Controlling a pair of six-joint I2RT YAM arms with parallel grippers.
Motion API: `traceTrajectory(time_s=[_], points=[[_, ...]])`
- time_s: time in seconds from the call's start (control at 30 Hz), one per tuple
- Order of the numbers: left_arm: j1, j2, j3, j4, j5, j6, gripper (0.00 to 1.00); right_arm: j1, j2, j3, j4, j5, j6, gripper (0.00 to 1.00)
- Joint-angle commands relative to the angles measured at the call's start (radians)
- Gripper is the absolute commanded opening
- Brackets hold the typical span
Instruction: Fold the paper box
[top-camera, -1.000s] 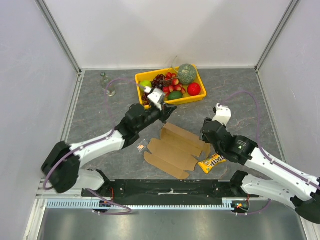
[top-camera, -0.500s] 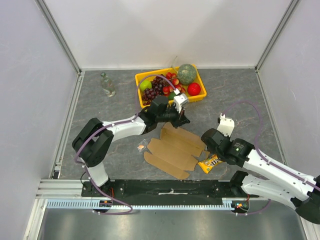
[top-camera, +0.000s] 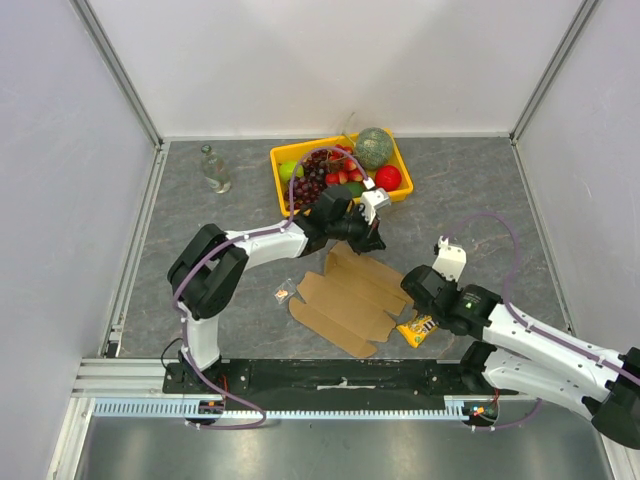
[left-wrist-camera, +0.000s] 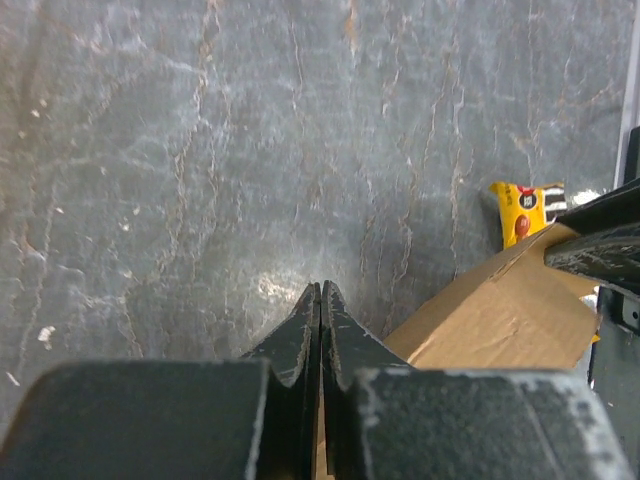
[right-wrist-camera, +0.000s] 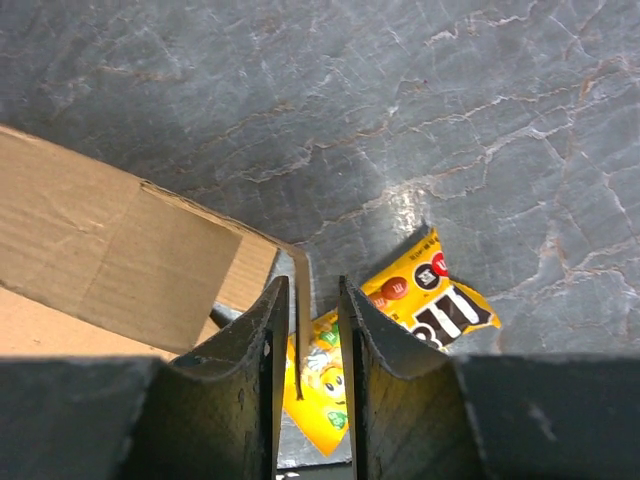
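Observation:
The paper box lies as a flat brown cardboard sheet on the grey table, between my two arms. My left gripper reaches to its far edge. In the left wrist view the fingers are pressed together, with a tan sliver of the box between them. My right gripper is at the box's right end. Its jaws straddle a thin raised flap of the box. The flap stands on edge near the left finger, with a gap to the right one.
A yellow candy packet lies under the right gripper, also seen in the wrist views. A yellow fruit tray stands at the back, just behind the left gripper. A small bottle stands back left, and a tiny wrapper lies left of the box.
My left arm swung right from the tray's front to the box's far edge and its jaws stayed closed. The right gripper dropped toward the box's right flap and its jaws narrowed.

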Motion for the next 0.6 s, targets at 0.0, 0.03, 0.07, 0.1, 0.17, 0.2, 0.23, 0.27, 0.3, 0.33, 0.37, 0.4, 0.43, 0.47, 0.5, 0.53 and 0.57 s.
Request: traceTrajectory(time_s=[0.0,0.03,0.07,0.1,0.17,0.2,0.23,0.27,0.3,0.33,0.37,0.4,0.43,0.47,0.5,0.53,0.57], points=[[0.003,0.026,0.04,-0.037,0.045,0.042,0.02,-0.003,0.001,-0.01,0.089,0.006,-0.018,0.31],[0.001,0.032,0.046,-0.045,0.047,0.042,0.02,-0.003,0.001,-0.012,0.095,0.0,-0.019,0.28],[0.001,0.036,0.049,-0.053,0.051,0.043,0.02,-0.003,0.001,-0.015,0.101,0.0,-0.022,0.26],[0.001,0.041,0.052,-0.06,0.054,0.069,0.02,-0.003,0.001,-0.016,0.104,0.0,-0.022,0.23],[0.0,0.043,0.051,-0.071,0.056,0.072,0.02,-0.003,0.001,-0.022,0.114,-0.002,-0.033,0.18],[0.003,0.042,0.046,-0.074,0.054,0.074,0.02,-0.003,0.001,-0.029,0.13,-0.004,-0.044,0.15],[0.0,0.041,0.039,-0.076,0.053,0.074,0.02,-0.003,-0.002,-0.035,0.141,-0.002,-0.054,0.13],[0.004,0.036,0.033,-0.077,0.045,0.075,0.02,-0.003,-0.001,-0.038,0.15,0.001,-0.071,0.11],[0.004,0.03,0.023,-0.079,0.039,0.074,0.02,-0.003,-0.004,-0.042,0.161,0.012,-0.082,0.08],[0.006,0.026,0.014,-0.082,0.033,0.074,0.02,-0.003,-0.003,-0.045,0.172,0.024,-0.09,0.07],[0.01,0.02,0.006,-0.083,0.027,0.075,0.02,-0.003,-0.001,-0.047,0.18,0.038,-0.102,0.05],[0.013,0.012,-0.004,-0.085,0.021,0.069,0.02,-0.003,0.001,-0.047,0.193,0.05,-0.119,0.03],[0.019,0.004,-0.013,-0.085,0.013,0.066,0.02,-0.001,0.002,-0.047,0.204,0.065,-0.133,0.02],[0.026,-0.003,-0.026,-0.085,0.007,0.062,0.02,-0.003,0.005,-0.045,0.219,0.078,-0.153,0.0],[0.033,-0.014,-0.036,-0.085,-0.001,0.057,0.02,-0.003,0.008,-0.044,0.236,0.091,-0.177,0.0],[0.042,-0.025,-0.047,-0.085,-0.005,0.054,0.02,-0.003,0.011,-0.042,0.255,0.105,-0.206,0.0],[0.05,-0.039,-0.059,-0.083,-0.013,0.054,0.02,-0.003,0.017,-0.038,0.276,0.114,-0.243,0.0]])
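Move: The box's narrow right-end flap stands on edge between my half-open right fingers, its middle about 1 cm back and 1 cm below. From that hand the yellow snack bag lies some 5 cm back, 2 cm right and 6 cm down; the far wall's middle is about 7 cm ahead and 10 cm left. From my left hand that wall's middle is roughly 3 cm back, 1 cm left and 4 cm down, and the end flap 11 cm back and 10 cm right. I shut my right fingers from about a third open, pinching the end flap between their tips while that hand eases some 2 cm forward and 1 cm left. My left hand, its fingers staying closed, sinks about 3.5 cm down the outer side of the far wall and drifts 1.5 cm left, seeming to bear on the wall. ##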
